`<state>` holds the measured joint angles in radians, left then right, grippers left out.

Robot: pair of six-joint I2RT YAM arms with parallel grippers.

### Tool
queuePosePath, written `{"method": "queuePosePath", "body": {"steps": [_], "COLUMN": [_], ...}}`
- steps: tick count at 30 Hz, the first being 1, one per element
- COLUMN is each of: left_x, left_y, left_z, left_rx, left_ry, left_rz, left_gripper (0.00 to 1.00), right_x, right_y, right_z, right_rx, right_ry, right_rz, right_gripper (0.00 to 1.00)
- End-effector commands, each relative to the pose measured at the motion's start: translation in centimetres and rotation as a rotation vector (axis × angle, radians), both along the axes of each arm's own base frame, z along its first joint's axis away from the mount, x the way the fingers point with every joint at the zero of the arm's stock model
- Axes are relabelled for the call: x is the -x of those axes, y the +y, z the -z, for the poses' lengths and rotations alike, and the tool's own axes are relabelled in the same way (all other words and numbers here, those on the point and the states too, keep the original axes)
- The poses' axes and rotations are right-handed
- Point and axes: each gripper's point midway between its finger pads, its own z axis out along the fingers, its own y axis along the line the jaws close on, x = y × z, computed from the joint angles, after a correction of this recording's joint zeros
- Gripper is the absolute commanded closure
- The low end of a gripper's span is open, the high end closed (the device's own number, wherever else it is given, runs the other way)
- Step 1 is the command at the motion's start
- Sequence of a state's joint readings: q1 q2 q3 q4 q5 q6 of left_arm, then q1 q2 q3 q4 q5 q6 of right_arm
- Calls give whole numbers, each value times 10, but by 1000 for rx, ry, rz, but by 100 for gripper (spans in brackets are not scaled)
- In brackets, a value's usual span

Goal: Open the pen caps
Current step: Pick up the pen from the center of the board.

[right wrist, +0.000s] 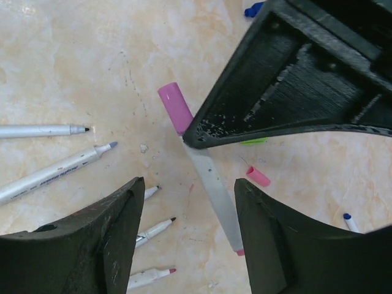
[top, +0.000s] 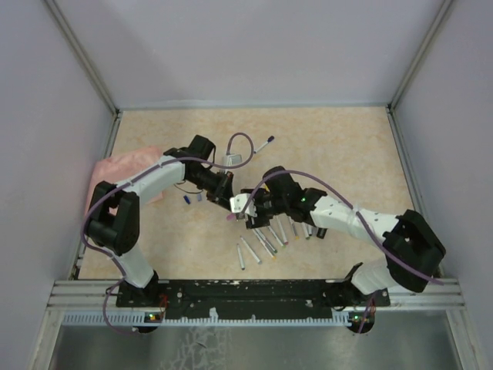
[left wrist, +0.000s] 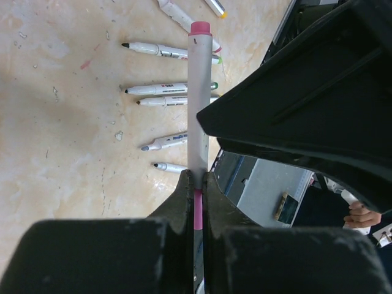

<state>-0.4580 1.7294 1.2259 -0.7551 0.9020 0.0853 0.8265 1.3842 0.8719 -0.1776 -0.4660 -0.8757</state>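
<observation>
My left gripper [left wrist: 197, 176] is shut on a white-grey pen [left wrist: 198, 104] held above the table, with a pink section pinched between the jaws. The pen's far pink end [left wrist: 199, 27] points away from it. In the right wrist view the same pen [right wrist: 215, 190] slants between the spread fingers [right wrist: 125, 229] of my right gripper [right wrist: 188, 182], which is open and not touching it. Its wide pink end [right wrist: 174, 107] sticks out beside the left gripper's finger. A loose pink cap [right wrist: 258, 176] lies on the table. From above, the two grippers [top: 227, 193] [top: 245, 210] meet mid-table.
Several uncapped pens [top: 266, 239] lie in a row near the front of the table, also in the left wrist view [left wrist: 165, 89]. A pink cloth [top: 115, 173] lies at the left. Blue caps [top: 187, 198] sit by the left arm. One pen [top: 262, 144] lies farther back.
</observation>
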Motion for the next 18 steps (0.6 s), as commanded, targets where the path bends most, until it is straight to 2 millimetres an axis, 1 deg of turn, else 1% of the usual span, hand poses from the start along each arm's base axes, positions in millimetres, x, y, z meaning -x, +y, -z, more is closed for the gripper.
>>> {"method": "queuePosePath", "body": {"steps": [1, 3, 6, 11, 12, 13, 15, 16, 17, 18], "left_x": [13, 16, 17, 19, 19, 19, 19, 18, 18, 16], "left_y": [1, 0, -1, -2, -2, -2, -2, -2, -3, -3], "left_z": [-14, -15, -18, -20, -21, -23, -26, -27, -30, -33], "left_rx": [40, 47, 57, 63, 65, 68, 71, 71, 70, 70], "left_ry": [30, 41, 44, 46, 43, 43, 38, 33, 28, 16], "left_rz": [17, 25, 31, 37, 37, 38, 35, 32, 28, 22], "left_gripper": [100, 100, 100, 100, 100, 100, 100, 100, 98, 94], "right_x": [-13, -14, -13, -15, -15, -16, -16, -17, -17, -16], "right_y": [16, 18, 21, 22, 21, 21, 21, 19, 18, 17], "right_z": [-18, -15, -12, -14, -16, -17, -20, -22, -23, -25], "right_rx": [5, 15, 28, 35, 33, 31, 21, 16, 10, 0], "right_ry": [-137, -146, -160, -192, -199, -205, -218, -227, -236, -244], "right_rz": [-24, -26, -31, -18, -13, -11, -4, 3, 7, 12], "right_gripper": [40, 41, 48, 61, 67, 74, 93, 99, 100, 100]}}
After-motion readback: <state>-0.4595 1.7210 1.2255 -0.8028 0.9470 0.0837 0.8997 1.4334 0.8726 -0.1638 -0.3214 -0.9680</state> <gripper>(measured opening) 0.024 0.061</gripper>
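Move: The capped pink pen is already in the left hand, its middle about 3 cm to that hand's right and level with it. From the open right hand, the pen's middle is about 2 cm ahead, 2 cm left and 2 cm below. On the table, some 10 cm below the right hand, the loose pink cap is about 8 cm ahead and 1 cm left, the lime cap 7 cm ahead and 5 cm left, and the blue-tipped pen 9 cm straight back. The right fingers close around the pen's white body, beside the left fingertips, and pinch it after the hand sinks about 2 cm, tipping slightly. The left hand keeps its grip near the cap joint and eases roughly 1 cm back and slightly up, bringing the pen in line with the right fingers. ##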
